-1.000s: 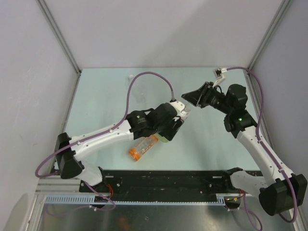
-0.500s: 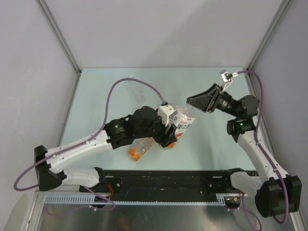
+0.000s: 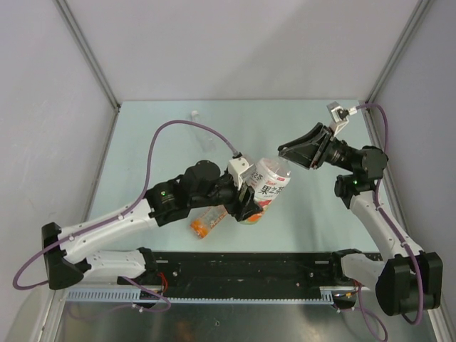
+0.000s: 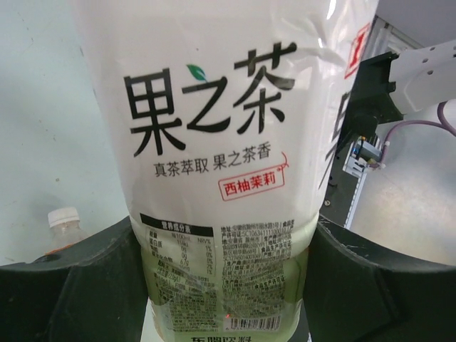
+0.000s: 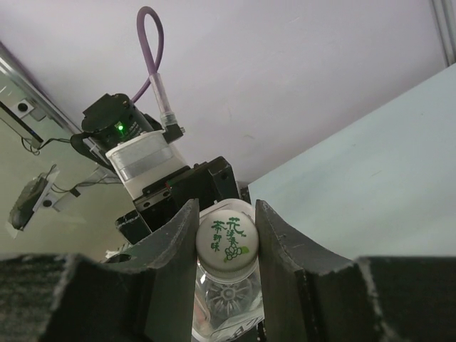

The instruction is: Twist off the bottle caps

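The yellow-green bottle (image 3: 268, 187) with a white label is held off the table, tilted up to the right. My left gripper (image 3: 249, 205) is shut on its lower body; in the left wrist view the label (image 4: 214, 128) fills the frame between both fingers (image 4: 71, 285). Its white bottle cap (image 5: 226, 239) with green print sits between the fingers of my right gripper (image 5: 226, 229), which is shut on it. The orange bottle (image 3: 210, 219) lies on the table below the left arm, its white cap (image 4: 63, 217) on. The clear bottle (image 3: 205, 137) lies at the back, cap (image 3: 194, 113) on.
The pale green table (image 3: 142, 164) is bounded by grey walls on the left, back and right. A black rail (image 3: 249, 265) runs along the near edge between the arm bases. Purple cables loop above both arms.
The left arm has swung its elbow left and turned the bottle so the label faces up. The right gripper has stayed at the cap end, shifting slightly right.
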Motion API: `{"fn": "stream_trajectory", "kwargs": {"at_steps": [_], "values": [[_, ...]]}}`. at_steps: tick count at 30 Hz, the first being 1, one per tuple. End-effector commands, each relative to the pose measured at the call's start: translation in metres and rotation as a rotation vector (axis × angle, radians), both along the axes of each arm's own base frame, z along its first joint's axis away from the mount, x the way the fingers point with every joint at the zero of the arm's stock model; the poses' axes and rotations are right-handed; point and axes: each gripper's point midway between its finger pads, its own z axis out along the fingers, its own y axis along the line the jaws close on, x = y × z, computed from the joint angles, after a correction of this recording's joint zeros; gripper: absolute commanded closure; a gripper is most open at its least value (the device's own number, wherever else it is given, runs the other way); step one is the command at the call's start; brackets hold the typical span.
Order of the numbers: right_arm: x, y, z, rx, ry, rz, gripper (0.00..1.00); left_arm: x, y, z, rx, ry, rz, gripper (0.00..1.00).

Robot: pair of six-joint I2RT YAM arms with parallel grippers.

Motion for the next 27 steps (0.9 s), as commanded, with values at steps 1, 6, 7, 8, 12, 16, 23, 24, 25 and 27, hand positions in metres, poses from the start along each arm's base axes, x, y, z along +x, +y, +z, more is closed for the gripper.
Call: {"fn": "stream_trajectory", "kwargs": {"at_steps": [1,6,7,8,12,16,23,24,25,27], "values": [[0.027,-0.014,0.006,0.065,0.015,-0.127,1.00,-0.035,-0.002,0.040,-0.143,-0.084,-0.194,1.00],[0.038,-0.022,0.007,0.086,0.061,-0.191,0.74,-0.024,0.000,0.031,-0.116,-0.078,-0.132,1.00],[0.039,-0.024,0.008,0.091,0.068,-0.205,0.63,-0.021,0.000,0.028,-0.108,-0.076,-0.116,1.00],[0.040,-0.026,0.010,0.097,0.068,-0.218,0.51,-0.019,0.000,0.024,-0.100,-0.072,-0.101,1.00],[0.041,-0.032,0.017,0.116,0.084,-0.258,0.08,-0.009,0.001,0.009,-0.061,-0.053,-0.049,1.00],[0.045,-0.037,0.020,0.113,0.107,-0.302,0.01,-0.004,0.001,-0.002,-0.031,-0.036,-0.020,1.00],[0.067,-0.046,0.012,-0.015,0.214,-0.484,0.01,0.015,0.008,-0.012,0.027,-0.047,0.090,1.00],[0.070,-0.047,0.012,-0.038,0.232,-0.517,0.01,0.018,0.009,-0.013,0.036,-0.050,0.108,1.00],[0.073,-0.048,0.010,-0.060,0.252,-0.546,0.01,0.022,0.012,-0.015,0.050,-0.055,0.136,1.00],[0.078,-0.049,0.000,-0.117,0.312,-0.612,0.01,0.033,0.018,-0.019,0.083,-0.065,0.200,1.00]]}}
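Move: Between the right fingertips sits the cap of the tea bottle, about at the hand point. The bottle's body slants from there some 5 cm back, 4 cm left and 7 cm lower. On the table roughly 35 cm below, the orange bottle lies about 18 cm left and 2 cm back, the clear bottle about 26 cm ahead and 26 cm left. From the left hand, which grips the bottle low down, the cap is some 9 cm ahead, 8 cm right and 12 cm above. Letting go of the cap, the right fingers spread from their pinch to fully open while the hand draws off forward about 7 cm and right about 4 cm, its wrist turning some 30 degrees, mostly clockwise. The left hand keeps its grip round the bottle's lower part and sinks about 2 cm with it near the end, easing slightly forward. ##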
